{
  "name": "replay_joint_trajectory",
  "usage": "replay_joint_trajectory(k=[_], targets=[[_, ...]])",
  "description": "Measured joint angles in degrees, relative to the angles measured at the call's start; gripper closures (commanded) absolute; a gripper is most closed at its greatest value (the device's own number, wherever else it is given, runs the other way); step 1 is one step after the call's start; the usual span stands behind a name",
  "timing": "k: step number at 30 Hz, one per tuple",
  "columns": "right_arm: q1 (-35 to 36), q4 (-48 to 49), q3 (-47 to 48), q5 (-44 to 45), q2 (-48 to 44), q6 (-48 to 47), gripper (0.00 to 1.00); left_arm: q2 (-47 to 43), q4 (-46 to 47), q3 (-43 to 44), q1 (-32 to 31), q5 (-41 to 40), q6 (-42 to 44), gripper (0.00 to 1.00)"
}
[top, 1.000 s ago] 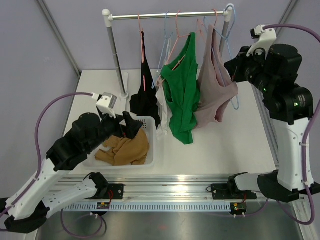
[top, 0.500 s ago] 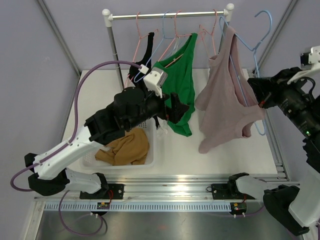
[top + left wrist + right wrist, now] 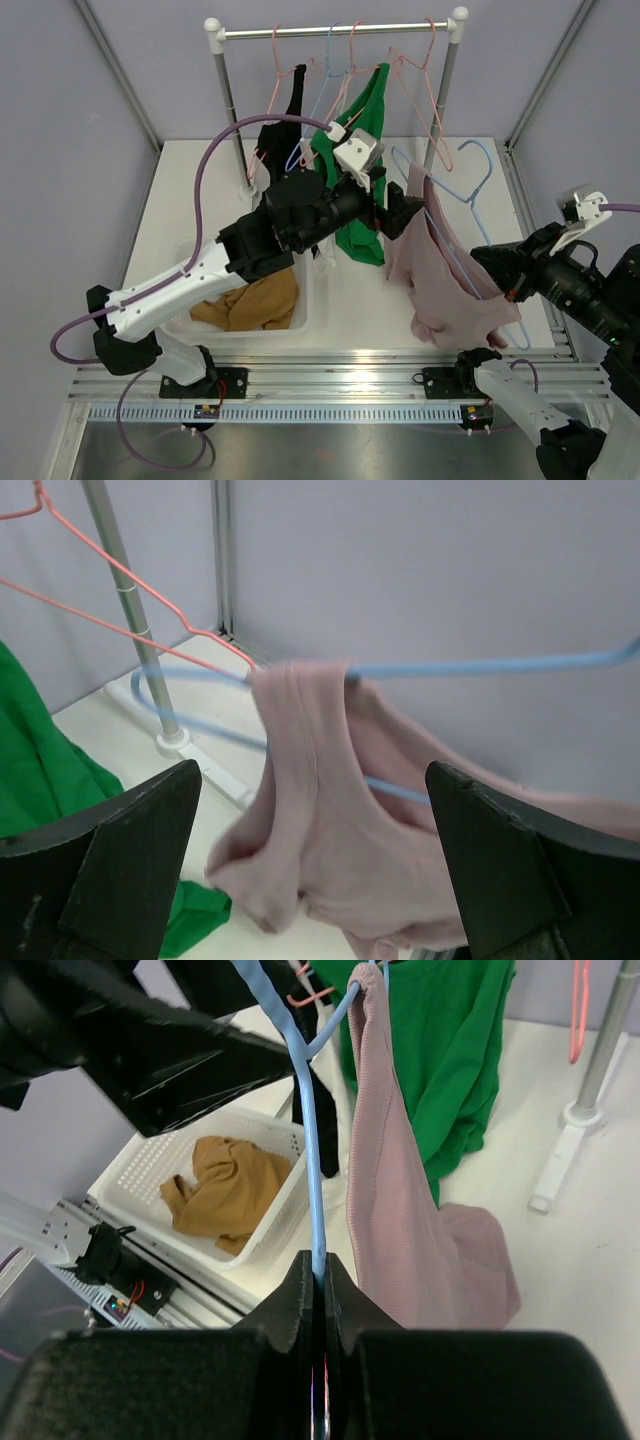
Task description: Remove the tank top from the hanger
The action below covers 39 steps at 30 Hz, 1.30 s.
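The dusty-pink tank top hangs on a light blue hanger, off the rail and low over the right side of the table. My right gripper is shut on the hanger's blue wire, with the pink fabric draped just left of my jaws. My left gripper is open, its fingers wide but still short of the tank top's strap and upper body, without touching them. In the left wrist view the gripper faces the hanger, which runs through the strap.
The clothes rail at the back carries a green garment, a black garment and empty pink hangers. A white basket at the front left holds a brown garment. The rail's right post stands behind the pink top.
My right arm has pulled the blue hanger and pink top off the rail, down toward the front right. My left arm rose from the basket and swung right toward the top's strap.
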Motion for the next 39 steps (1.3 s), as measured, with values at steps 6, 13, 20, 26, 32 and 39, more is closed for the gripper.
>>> replay_joint_trajectory(k=[6,13,20,26,32,39], targets=[[0.0,-1.5,-2.7,-2.4,-1.8,0.2,1.0,4.4,2.1,-0.5,-0.1,-1.9,1.3,0.34],[0.0,-1.5,-3.5,-3.7,-1.9,0.2,1.0,6.7,2.0,-2.8,-0.1,-4.7,2.2,0.87],[0.0,0.5,-8.5,-3.9,-2.8,-0.1,1.0,6.2,1.2,-3.6,-0.2,-11.7,1.7,1.0],[0.0,3.3,-16.8,-10.1,-4.7,-1.6,1.0,1.6,-6.8,-7.5,4.2,-21.4,-7.5,1.0],[0.0,5.6,-20.6,-13.9,-8.0,-3.3,1.0,-7.4,-13.0,-11.8,11.6,-24.2,-15.1,1.0],[0.0,12.5,-23.4,-15.0,-15.1,-4.3,1.0,-12.9,-13.1,-15.1,11.6,-20.7,-19.0,1.0]])
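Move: The pink tank top's near strap, looped on the left end of the blue hanger, lies about 4 cm ahead of the open left hand, 4 cm to its right and 6 cm below. The blue hanger's middle is some 5 cm back and 9 cm to the right of that hand, about 5 cm lower. The green tank top hangs roughly 15 cm ahead, 5 cm left and 15 cm lower. From the right hand, which already holds the hanger, the strap is about 15 cm ahead, 10 cm left and slightly higher. The pink tank top's strap is pinched by the left hand, which sinks about 7 cm, easing forward and right while its fingers shut, then drags the strap some 17 cm left and a little forward, turning about 35 degrees counter-clockwise. The right hand keeps its grip on the blue hanger, sinks about 7 cm and lifts slightly again, drifting back and left. ##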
